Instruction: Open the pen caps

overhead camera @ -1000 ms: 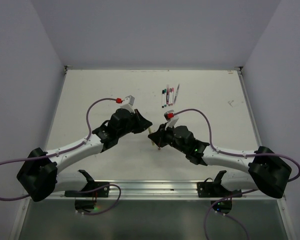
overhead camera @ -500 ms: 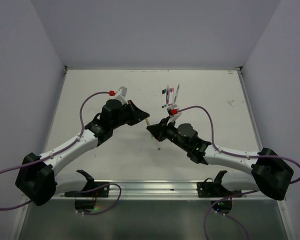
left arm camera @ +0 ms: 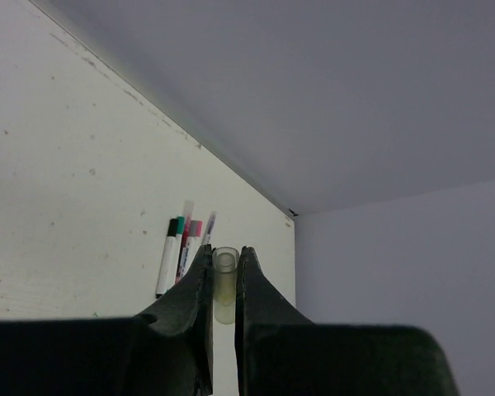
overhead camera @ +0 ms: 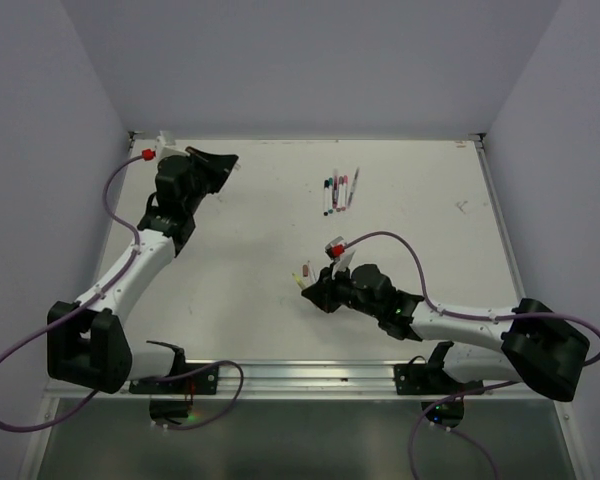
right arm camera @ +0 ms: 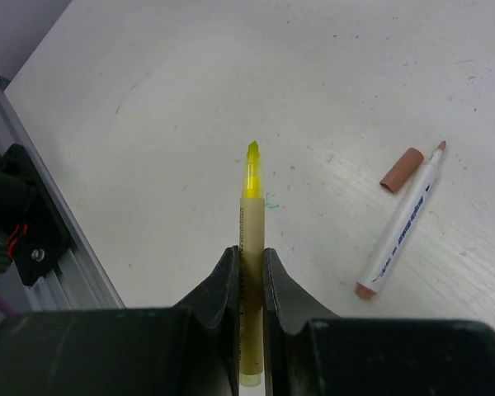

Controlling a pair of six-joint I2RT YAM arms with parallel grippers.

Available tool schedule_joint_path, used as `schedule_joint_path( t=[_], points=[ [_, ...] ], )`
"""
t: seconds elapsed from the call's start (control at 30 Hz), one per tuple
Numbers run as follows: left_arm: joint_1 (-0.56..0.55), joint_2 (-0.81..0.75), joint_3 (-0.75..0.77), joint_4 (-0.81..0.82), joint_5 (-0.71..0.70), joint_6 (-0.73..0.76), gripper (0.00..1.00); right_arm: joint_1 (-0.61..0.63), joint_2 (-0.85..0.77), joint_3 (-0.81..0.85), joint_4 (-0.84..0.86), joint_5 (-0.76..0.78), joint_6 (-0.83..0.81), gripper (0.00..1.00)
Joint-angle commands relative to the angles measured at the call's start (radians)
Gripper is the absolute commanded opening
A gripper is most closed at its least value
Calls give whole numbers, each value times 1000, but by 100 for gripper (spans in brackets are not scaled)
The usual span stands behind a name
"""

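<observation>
My left gripper is shut on a short yellowish translucent pen cap and holds it above the table. In the top view this gripper is at the far left back corner. My right gripper is shut on a yellow pen barrel whose yellow tip is bare and points forward. In the top view it is low over the table's near middle. A brown cap lies loose beside a white pen with a bare brown tip, just behind the right gripper.
A cluster of several capped white pens lies at the back middle of the table, also showing in the left wrist view. A metal rail runs along the near edge. Grey walls enclose the table.
The two grippers were together at the table's middle; the left arm has swung to the back left corner with the cap. The right gripper has drawn back toward the near edge with the yellow pen.
</observation>
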Motion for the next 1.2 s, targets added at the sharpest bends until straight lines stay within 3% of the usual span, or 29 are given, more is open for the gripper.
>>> schedule_joint_path(
  t=[0.0,0.27,0.47,0.67,0.97,1.17],
  points=[
    [11,27,35,63,3,-28,0,2,-25,4,15,-14,-2,0],
    [6,58,-6,-158,184,268,0,4,-7,90,-116,157,46,0],
    [-96,44,-138,-313,144,428,0,18,136,179,-162,248,124,0],
    [-244,92,-217,-327,102,419,0,56,271,256,-193,377,197,0],
    [-337,193,-269,-229,99,346,3,91,386,348,-265,540,276,0],
    [-390,282,-249,-210,79,317,4,91,463,365,-254,570,306,2]
  ],
)
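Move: The brown pen cap, beside which both parts of the yellow pen are being taken, lies about 15 cm back, 17 cm to the right and 28 cm below the left hand; the brown pen lies 18 cm back and 19 cm right of that hand. From the right hand, the brown cap is some 14 cm ahead, 1 cm left and 10 cm down, and the brown pen roughly 11 cm ahead and 1 cm right, equally low. The yellow pen's pulled-off cap, still pinched in the left fingers, is carried steeply down about 26 cm, back 17 and right 9, towards the table left of the brown cap, the wrist pitching down and swinging clockwise. The uncapped yellow pen, kept in the right hand's grip, goes forward and down about 6 cm each towards the brown pen, turning some 25 degrees clockwise. ##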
